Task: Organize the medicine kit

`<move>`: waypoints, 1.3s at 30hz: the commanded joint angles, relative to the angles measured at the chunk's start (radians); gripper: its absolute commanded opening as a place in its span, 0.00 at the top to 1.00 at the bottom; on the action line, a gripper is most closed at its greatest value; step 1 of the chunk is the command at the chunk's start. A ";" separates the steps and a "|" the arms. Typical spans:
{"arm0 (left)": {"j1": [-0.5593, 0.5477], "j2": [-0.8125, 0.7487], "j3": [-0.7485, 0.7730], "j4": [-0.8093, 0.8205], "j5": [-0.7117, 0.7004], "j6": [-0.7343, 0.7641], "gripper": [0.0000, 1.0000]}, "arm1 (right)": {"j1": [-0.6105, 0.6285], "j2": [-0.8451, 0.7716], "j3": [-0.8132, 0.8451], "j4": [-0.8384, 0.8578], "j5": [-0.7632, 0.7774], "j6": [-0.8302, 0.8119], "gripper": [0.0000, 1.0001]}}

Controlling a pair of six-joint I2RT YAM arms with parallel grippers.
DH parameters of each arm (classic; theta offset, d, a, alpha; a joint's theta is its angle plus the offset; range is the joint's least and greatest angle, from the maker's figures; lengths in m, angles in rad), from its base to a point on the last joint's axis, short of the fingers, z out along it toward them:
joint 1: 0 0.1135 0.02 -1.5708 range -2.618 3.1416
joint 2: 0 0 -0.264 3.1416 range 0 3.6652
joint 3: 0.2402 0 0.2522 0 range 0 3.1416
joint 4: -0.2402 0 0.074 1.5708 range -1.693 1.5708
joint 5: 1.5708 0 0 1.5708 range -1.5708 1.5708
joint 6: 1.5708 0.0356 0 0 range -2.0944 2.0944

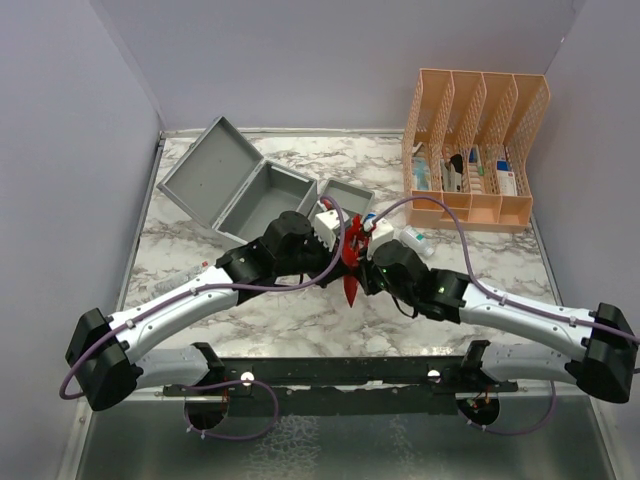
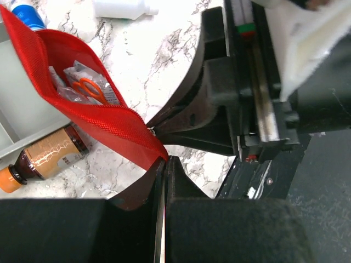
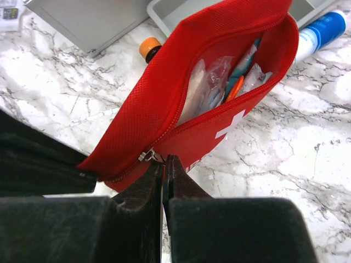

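Observation:
The medicine kit (image 1: 238,192), a grey metal case, lies open at the back left with its lid (image 1: 203,166) tilted back. Its grey inner tray (image 1: 348,195) sits beside it on the marble. Between the two arms a red pouch (image 1: 352,256) hangs upright. My left gripper (image 2: 164,161) is shut on the end corner of the red pouch (image 2: 82,98). My right gripper (image 3: 165,162) is shut on the zipper pull at the same end of the pouch (image 3: 164,93). The pouch's mouth gapes, showing orange-handled scissors (image 2: 90,90) and clear packets (image 3: 211,82) inside.
A peach slotted organizer (image 1: 475,150) with boxes and tubes stands at the back right. A white bottle (image 1: 415,240) lies near the pouch. A brown bottle with an orange cap (image 2: 46,156) and a blue-and-white bottle (image 3: 321,30) lie by the tray (image 3: 170,11).

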State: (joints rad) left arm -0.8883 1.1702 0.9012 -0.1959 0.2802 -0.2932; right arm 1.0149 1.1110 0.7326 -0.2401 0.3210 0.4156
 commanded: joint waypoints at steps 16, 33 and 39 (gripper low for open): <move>-0.005 -0.072 -0.056 0.013 0.152 -0.011 1.00 | -0.053 0.042 0.066 -0.214 0.198 0.148 0.99; -0.005 -0.141 -0.160 0.014 0.122 -0.059 1.00 | -0.220 0.112 0.005 -0.074 0.098 0.085 0.99; -0.005 -0.160 -0.183 -0.003 0.117 -0.059 1.00 | -0.344 0.138 -0.042 0.030 -0.016 0.037 0.99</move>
State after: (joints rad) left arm -0.8856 1.0527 0.7296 -0.2012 0.3771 -0.3355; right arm 0.7486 1.2278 0.7216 -0.3180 0.3592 0.5037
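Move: My left hand pinches the near end of the red first aid kit pouch, and my right hand has the zipper pull beside it. The zipper's far end lies some 11 cm ahead of my right hand and slightly above it, or about 13 cm ahead of my left. The brown bottle is about 11 cm ahead and 8 cm left of my right hand, on the table 12 cm below; the blue-capped bottle is roughly 18 cm ahead, about 1 cm right. I draw the zipper pull along the pouch's mouth: my right hand keeps its pinch on the pull and goes right, forward and down, about 11 cm in all, turning some 20 degrees clockwise. My left hand keeps its grip on the near end and moves back, down and a little left, away from the right hand, holding the pouch against the pull. ##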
